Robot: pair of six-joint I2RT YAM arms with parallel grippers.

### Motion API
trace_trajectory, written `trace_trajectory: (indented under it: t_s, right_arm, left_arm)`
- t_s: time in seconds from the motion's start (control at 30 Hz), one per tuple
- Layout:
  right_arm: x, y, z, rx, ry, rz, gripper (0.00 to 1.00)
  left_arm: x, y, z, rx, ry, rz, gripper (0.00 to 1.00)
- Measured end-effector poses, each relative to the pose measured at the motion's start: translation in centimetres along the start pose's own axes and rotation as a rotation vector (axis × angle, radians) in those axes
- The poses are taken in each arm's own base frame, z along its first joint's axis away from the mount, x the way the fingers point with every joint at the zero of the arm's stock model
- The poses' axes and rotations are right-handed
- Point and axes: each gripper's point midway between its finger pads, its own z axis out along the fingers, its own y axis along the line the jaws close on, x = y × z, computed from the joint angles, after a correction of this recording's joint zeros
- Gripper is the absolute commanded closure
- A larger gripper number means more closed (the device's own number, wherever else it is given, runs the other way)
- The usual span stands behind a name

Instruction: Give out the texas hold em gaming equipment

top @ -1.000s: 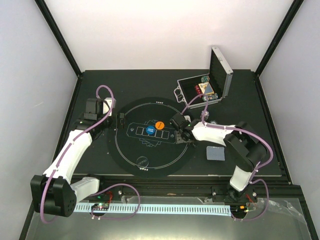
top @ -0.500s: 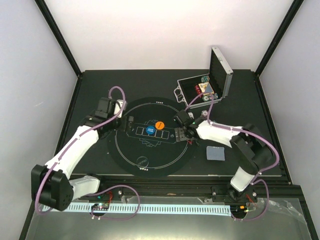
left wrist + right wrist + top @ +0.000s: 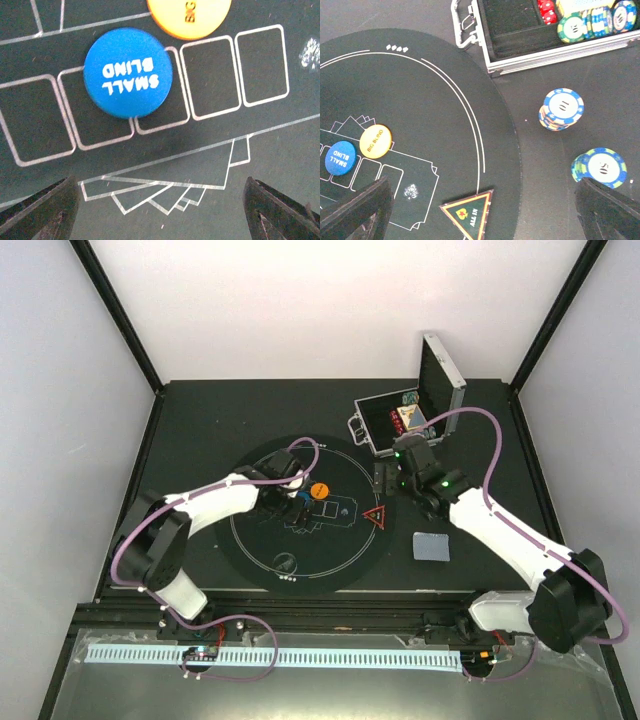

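Observation:
A blue "small blind" disc [image 3: 128, 72] and an orange "big blind" disc [image 3: 190, 15] lie on the card outlines of the black mat [image 3: 262, 540]. My left gripper [image 3: 160, 215] hovers open just short of the blue disc, nothing between its fingers. A red-edged triangle marker [image 3: 470, 212] lies flat at the mat's right edge [image 3: 376, 517]. My right gripper [image 3: 482, 215] stands open above it, holding nothing. Two chip stacks [image 3: 561, 108] [image 3: 599, 168] sit on the table beside the mat. A grey-blue card deck [image 3: 432, 546] lies to the right.
The silver case [image 3: 410, 420] stands open at the back right, with more chips [image 3: 592, 20] and red dice [image 3: 546, 11] inside. Its handle [image 3: 465, 22] faces the mat. The right arm stretches between the case and the deck.
The right gripper opened, left the triangle on the mat's right edge and drew back toward the case. The left arm swung in over the mat's middle to the discs.

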Motion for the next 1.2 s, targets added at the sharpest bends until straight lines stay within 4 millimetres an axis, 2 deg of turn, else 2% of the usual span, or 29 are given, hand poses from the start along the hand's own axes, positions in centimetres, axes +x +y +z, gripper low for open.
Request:
trace_trajectory:
  t_s: [0.07,0.23,0.5,0.7,1.0,1.2]
  right_arm:
    - [-0.3,-0.7,-0.5,-0.003,-0.014,0.011,0.00]
    - [0.2,-1.6,-0.9,-0.012,-0.011,0.021,0.00]
    - [1.6,-1.4,-0.4,-0.041,0.029,0.022,0.00]
    - [1.6,-1.2,-0.4,-0.050,0.030,0.023,0.00]
    - [1.6,-1.2,-0.4,-0.051,0.030,0.023,0.00]
    - [1.6,-1.2,-0.4,-0.052,0.030,0.024,0.00]
  left_arm:
    - [-0.7,-0.5,0.7,-0.003,0.007,0.009,0.10]
    - [-2.8,-0.2,2.2,-0.044,0.004,0.008,0.15]
    - [-3.3,0.6,4.0,-0.100,0.031,0.005,0.24]
    - [-5.5,1.0,4.7,-0.146,0.004,-0.005,0.30]
    - [-5.6,1.6,4.9,-0.180,-0.002,-0.034,0.40]
    - [-5.7,2.2,4.8,-0.210,-0.009,-0.057,0.42]
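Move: The small blind button lies about 7 cm ahead of the left hand, 1 cm to its right and 4 cm below. The big blind button is about 10 cm ahead and 6 cm to its right; the ALL IN triangle stands some 3 cm ahead and 20 cm right, both at table height. From the right hand, the small blind is roughly 2 cm ahead, 23 cm left and 15 cm below. Left hand goes forward about 7 cm, sinking 3, its fingers narrowing to either side of the small blind. ##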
